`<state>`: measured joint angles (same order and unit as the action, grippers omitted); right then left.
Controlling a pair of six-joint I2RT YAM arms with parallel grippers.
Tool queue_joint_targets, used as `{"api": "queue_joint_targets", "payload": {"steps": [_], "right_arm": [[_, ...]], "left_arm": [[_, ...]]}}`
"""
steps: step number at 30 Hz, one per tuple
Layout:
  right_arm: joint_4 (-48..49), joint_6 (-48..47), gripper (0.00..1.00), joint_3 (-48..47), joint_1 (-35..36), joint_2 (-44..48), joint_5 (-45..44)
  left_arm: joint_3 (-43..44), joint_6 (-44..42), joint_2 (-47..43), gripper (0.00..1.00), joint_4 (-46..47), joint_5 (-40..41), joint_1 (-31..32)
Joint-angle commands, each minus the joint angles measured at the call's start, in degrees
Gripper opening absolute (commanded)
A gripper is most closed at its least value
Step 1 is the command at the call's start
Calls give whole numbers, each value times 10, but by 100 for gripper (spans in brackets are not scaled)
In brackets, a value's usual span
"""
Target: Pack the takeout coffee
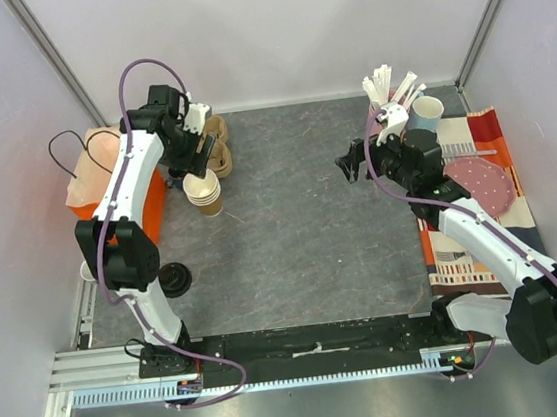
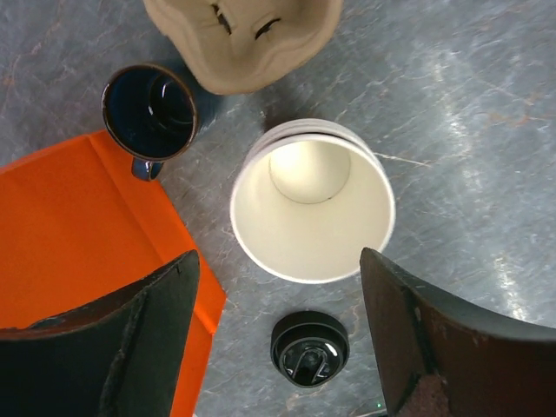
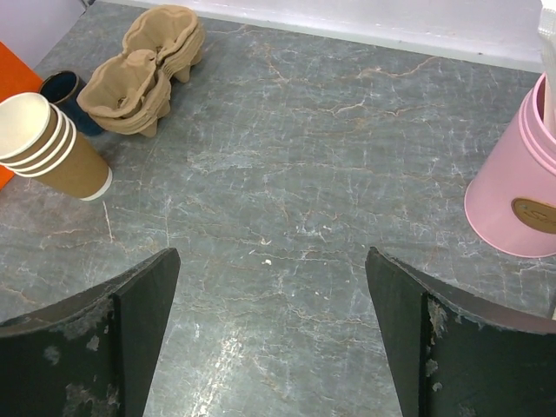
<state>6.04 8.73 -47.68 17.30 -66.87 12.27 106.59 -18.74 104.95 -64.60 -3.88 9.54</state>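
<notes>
A nested stack of several brown kraft paper cups (image 1: 203,193), cream-white inside, stands at the left of the grey table. In the left wrist view I look straight down into the top cup (image 2: 313,204). My left gripper (image 2: 278,256) hovers open above its near rim, a finger (image 2: 130,339) on either side, touching nothing. Black plastic lids (image 2: 309,347) lie stacked nearer the arm's base (image 1: 174,279). My right gripper (image 3: 271,252) stands open over bare table at the right-centre (image 1: 354,167), far from the cups (image 3: 48,143).
Brown pulp cup carriers (image 1: 217,145) lie behind the cups. Beside them are a dark blue mug (image 2: 149,109) and an orange bag (image 1: 106,193). At the back right stand a pink tin (image 3: 521,191) of white utensils and a light blue cup (image 1: 428,111); a pink plate (image 1: 487,185) lies on striped cloth.
</notes>
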Motion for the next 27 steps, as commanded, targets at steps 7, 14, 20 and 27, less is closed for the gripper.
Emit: {"api": "queue_joint_targets", "payload": {"steps": [7,14,20,27], "right_arm": [[16,-12,98,-17,9,-8,3],[16,-10,98,-14,15,-6,-2],[18,-11,98,-13,19,-3,-8],[23,-10,98,-12,21,-7,-11]], "left_arm": [[-2,-35,69,73,58,37,-19],[-16,-52,94,57,81,7,-22],[-32,-56,91,24,64,-54,-21],[-54,-77,56,2,29,-129,28]]}}
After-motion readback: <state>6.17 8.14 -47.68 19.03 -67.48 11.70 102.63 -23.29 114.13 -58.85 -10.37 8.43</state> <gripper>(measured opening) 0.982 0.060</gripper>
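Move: Just right of the left hand, some 2 cm, and level with it in reach, stands the stack of paper cups, its middle about 13 cm down. The dark mug lies about 8 cm ahead and 4 cm left, the pulp carriers 13 cm ahead and 5 cm right, both some 16 cm lower, with the orange bag 3 cm ahead and 15 cm left. From the right hand the cup stack is roughly 35 cm left and 4 cm ahead. Sinking about 8 cm, the left hand first edges forward and left to straddle the cup stack's left rim, one finger inside the mouth and the other outside. Near the bottom it swings about 3 cm back to the right, drawing slightly back, while the half-open fingers shut nearly fully and pinch the rim wall. ##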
